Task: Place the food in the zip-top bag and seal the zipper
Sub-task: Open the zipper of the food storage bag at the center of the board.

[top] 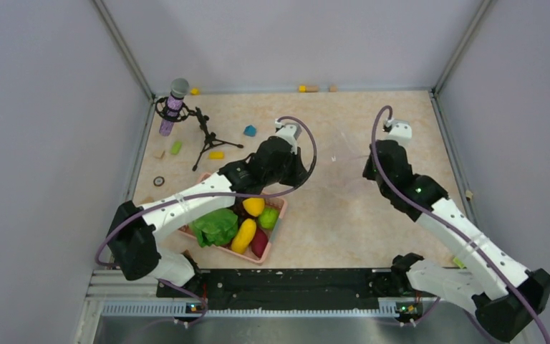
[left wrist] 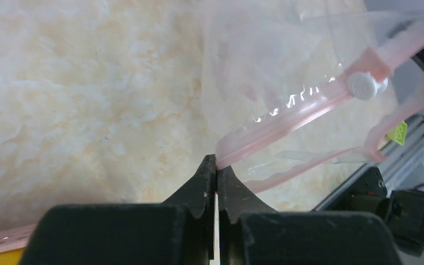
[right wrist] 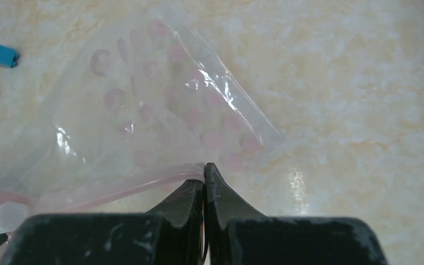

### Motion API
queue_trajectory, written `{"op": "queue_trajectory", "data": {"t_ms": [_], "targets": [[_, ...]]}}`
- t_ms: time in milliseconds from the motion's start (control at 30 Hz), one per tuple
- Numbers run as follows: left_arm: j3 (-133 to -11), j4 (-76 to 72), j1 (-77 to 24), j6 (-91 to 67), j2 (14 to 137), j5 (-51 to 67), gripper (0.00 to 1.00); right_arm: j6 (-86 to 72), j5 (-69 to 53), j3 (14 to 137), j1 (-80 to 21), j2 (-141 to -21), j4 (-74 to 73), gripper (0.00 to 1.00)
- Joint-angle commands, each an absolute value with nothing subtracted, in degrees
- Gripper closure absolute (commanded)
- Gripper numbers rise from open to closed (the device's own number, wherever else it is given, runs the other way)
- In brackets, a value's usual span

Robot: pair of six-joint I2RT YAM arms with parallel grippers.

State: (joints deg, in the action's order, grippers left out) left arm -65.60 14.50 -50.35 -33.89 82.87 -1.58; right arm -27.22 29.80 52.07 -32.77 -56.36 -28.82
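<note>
The clear zip-top bag (top: 336, 152) hangs stretched between my two grippers above the table. My left gripper (left wrist: 216, 161) is shut on one end of the pink-red zipper strip (left wrist: 287, 124). A white slider (left wrist: 367, 85) sits on the strip, and the mouth gapes beyond it. My right gripper (right wrist: 204, 168) is shut on the other end of the strip (right wrist: 116, 190), with the bag (right wrist: 160, 99) spread out ahead of it. The food lies in a pink basket (top: 277, 234): lettuce (top: 215, 226), lemon (top: 253, 206), banana (top: 243, 235), a green fruit (top: 269, 217) and a sweet potato (top: 259, 244).
A microphone on a black tripod (top: 175, 107) stands at the back left. Small blocks lie around it: blue (top: 250, 131), yellow (top: 216, 154) and green (top: 176, 147). The blue block also shows in the right wrist view (right wrist: 4, 55). Walls enclose the table on three sides.
</note>
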Motion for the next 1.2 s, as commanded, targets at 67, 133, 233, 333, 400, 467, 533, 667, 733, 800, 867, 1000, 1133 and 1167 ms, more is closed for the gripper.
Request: {"op": "queue_trajectory", "data": {"t_ms": [67, 133, 233, 333, 400, 467, 533, 667, 733, 800, 867, 1000, 1133, 1167], "targets": [[-69.34, 17.65, -49.10, -30.57, 83.60, -14.81, 1.00, -27.65, 41.09, 59.15, -29.66, -48.91, -45.80, 1.00], [-70.24, 17.99, -48.18, -30.86, 85.27, -14.48, 1.00, -26.53, 40.34, 59.44, -29.62, -47.66, -47.44, 1.00], [-71.71, 18.52, -47.46, -31.03, 88.18, -13.32, 1.00, -23.83, 36.58, 58.56, -29.62, -46.67, -47.77, 1.00], [-72.85, 18.21, -47.38, -30.23, 90.43, -9.74, 1.00, -21.01, 31.69, 56.63, -29.63, -46.62, -45.64, 1.00], [-73.21, 16.72, -47.37, -29.19, 91.67, -5.33, 1.00, -21.25, 27.06, 54.68, -29.63, -46.16, -42.64, 1.00], [-73.57, 15.00, -47.42, -28.26, 92.20, 2.63, 0.93, -20.20, 19.75, 53.04, -29.62, -45.08, -39.03, 1.00], [-73.62, 13.90, -47.37, -27.45, 92.32, 7.96, 0.84, -19.44, 14.31, 52.98, -29.62, -44.23, -37.18, 1.00], [-72.51, 12.20, -47.47, -25.77, 91.40, 16.61, 0.60, -20.58, 11.97, 52.23, -29.67, -43.15, -36.16, 1.00], [-70.67, 10.06, -47.54, -25.29, 90.10, 21.04, 0.45, -21.07, 10.83, 51.52, -29.62, -43.79, -36.18, 1.00], [-68.37, 7.45, -47.62, -25.14, 88.21, 24.74, 0.32, -21.17, 9.25, 51.29, -29.53, -44.96, -36.52, 1.00], [-66.45, 5.75, -47.64, -24.46, 85.81, 27.40, 0.23, -21.15, 8.10, 51.53, -29.43, -46.20, -37.23, 1.00], [-62.95, 5.32, -47.70, -22.95, 80.31, 28.19, 0.15, -21.18, 7.75, 51.35, -28.47, -47.37, -38.26, 1.00], [-59.24, 6.96, -47.65, -22.17, 73.85, 23.52, 0.13, -21.26, 7.46, 50.98, -27.32, -47.50, -38.36, 1.00], [-58.57, 7.82, -47.64, -22.15, 72.93, 22.14, 0.13, -21.19, 7.34, 50.91, -27.18, -47.60, -38.31, 1.00]]}}
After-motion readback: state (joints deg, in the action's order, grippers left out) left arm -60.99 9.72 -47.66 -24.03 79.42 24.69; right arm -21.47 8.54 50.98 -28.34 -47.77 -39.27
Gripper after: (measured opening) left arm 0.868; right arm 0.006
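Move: The left gripper is already pinching one end of the bag's zip edge. The white slider sits on this edge about 6 cm to its right and 2 cm ahead, at roughly its own height; the bag body hangs about 8 cm right, 3 cm ahead and 7 cm below. The food basket lies some 19 cm left, 9 cm back and 15 cm below. From the right gripper, also shut on the zip edge, the slider is some 8 cm left and 2 cm ahead. Bring the left gripper forward and up about 3 cm with the bag edge pinched, sink again, then open wide, letting go, and back away some 9 cm while turning clockwise, rising at the end. Keep the right fingers shut on their edge: draw back and at first right and up, then come left and down, turning counter-clockwise. ##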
